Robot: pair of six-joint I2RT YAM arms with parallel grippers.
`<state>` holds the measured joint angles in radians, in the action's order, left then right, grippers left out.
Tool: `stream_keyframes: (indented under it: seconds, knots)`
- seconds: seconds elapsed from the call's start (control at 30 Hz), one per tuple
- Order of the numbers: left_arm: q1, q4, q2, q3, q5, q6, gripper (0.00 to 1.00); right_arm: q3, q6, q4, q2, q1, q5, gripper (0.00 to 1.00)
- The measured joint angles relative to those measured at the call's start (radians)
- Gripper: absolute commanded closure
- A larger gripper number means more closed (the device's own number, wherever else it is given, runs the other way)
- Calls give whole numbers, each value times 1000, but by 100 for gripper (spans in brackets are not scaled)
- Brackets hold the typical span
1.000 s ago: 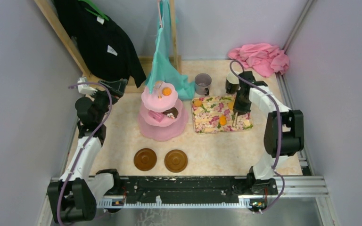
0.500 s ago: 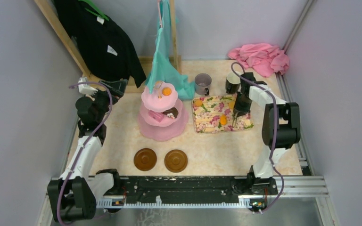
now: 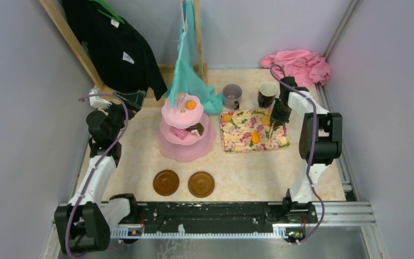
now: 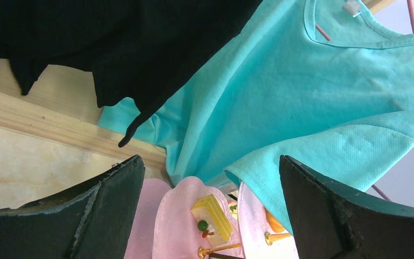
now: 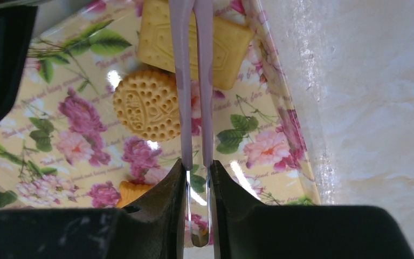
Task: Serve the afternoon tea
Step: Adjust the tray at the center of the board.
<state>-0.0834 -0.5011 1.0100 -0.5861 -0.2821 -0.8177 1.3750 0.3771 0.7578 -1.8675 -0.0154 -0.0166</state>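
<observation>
My right gripper (image 3: 279, 113) is shut on lilac tongs (image 5: 194, 81) that hang over the right part of a floral tray (image 3: 241, 129). Under the tong arms lie a round biscuit (image 5: 146, 105) and a rectangular biscuit (image 5: 229, 43). Two orange cakes (image 3: 255, 137) sit on the tray. The pink three-tier stand (image 3: 186, 144) holds orange (image 3: 191, 104), brown (image 3: 196, 129) and pink (image 3: 180, 135) cakes, and a yellow cake (image 4: 213, 217). My left gripper (image 4: 209, 162) is open and empty, left of the stand. The grey mug (image 3: 232, 95) and black mug (image 3: 268, 93) stand behind the tray. Two brown discs (image 3: 166, 182) lie in front.
A teal shirt (image 3: 186, 65) hangs over the stand's back. A black garment (image 3: 113, 43) hangs on a wooden frame at the back left. A pink cloth (image 3: 299, 66) lies in the back right corner. Grey walls close in both sides.
My right wrist has moved slightly back and down with the tongs, uncovering more of the black mug. The left arm has not moved.
</observation>
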Motion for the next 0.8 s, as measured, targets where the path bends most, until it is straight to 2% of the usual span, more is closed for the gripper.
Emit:
stream_keyframes:
  seconds: [0.37, 0.8]
  knots:
    - [-5, 0, 0, 0, 0, 0, 1, -9, -10, 37, -35, 6, -17, 96]
    - [-5, 8, -26, 0, -7, 2, 1, -151, 0, 16, 43, -18, -92, 98]
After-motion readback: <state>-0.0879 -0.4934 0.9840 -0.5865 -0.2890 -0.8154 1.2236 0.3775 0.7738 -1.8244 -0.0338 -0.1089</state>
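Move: The tray's middle lies about 8 cm left and 2 cm back of the right gripper, some 4 cm below it, with the closed tongs already in its fingers. On the tray, the round biscuit is about 3 cm ahead and 3 cm left of the gripper, the orange fish biscuit 5 cm back and 7 cm left. The dark mug stands roughly 11 cm ahead, 3 cm left. From the left gripper the tray lies some 40 cm right, 5 cm back and 27 cm below. Keep the tongs pinched in the right gripper and sink about 2.5 cm, most of it first, so the tongs' tips bear down on the tray near its near rim. Then drag it back towards the base with some leftward pull, about 5 cm back and 2 cm left in all, the wrist tipping forward-down by some 10 degrees on the way. ##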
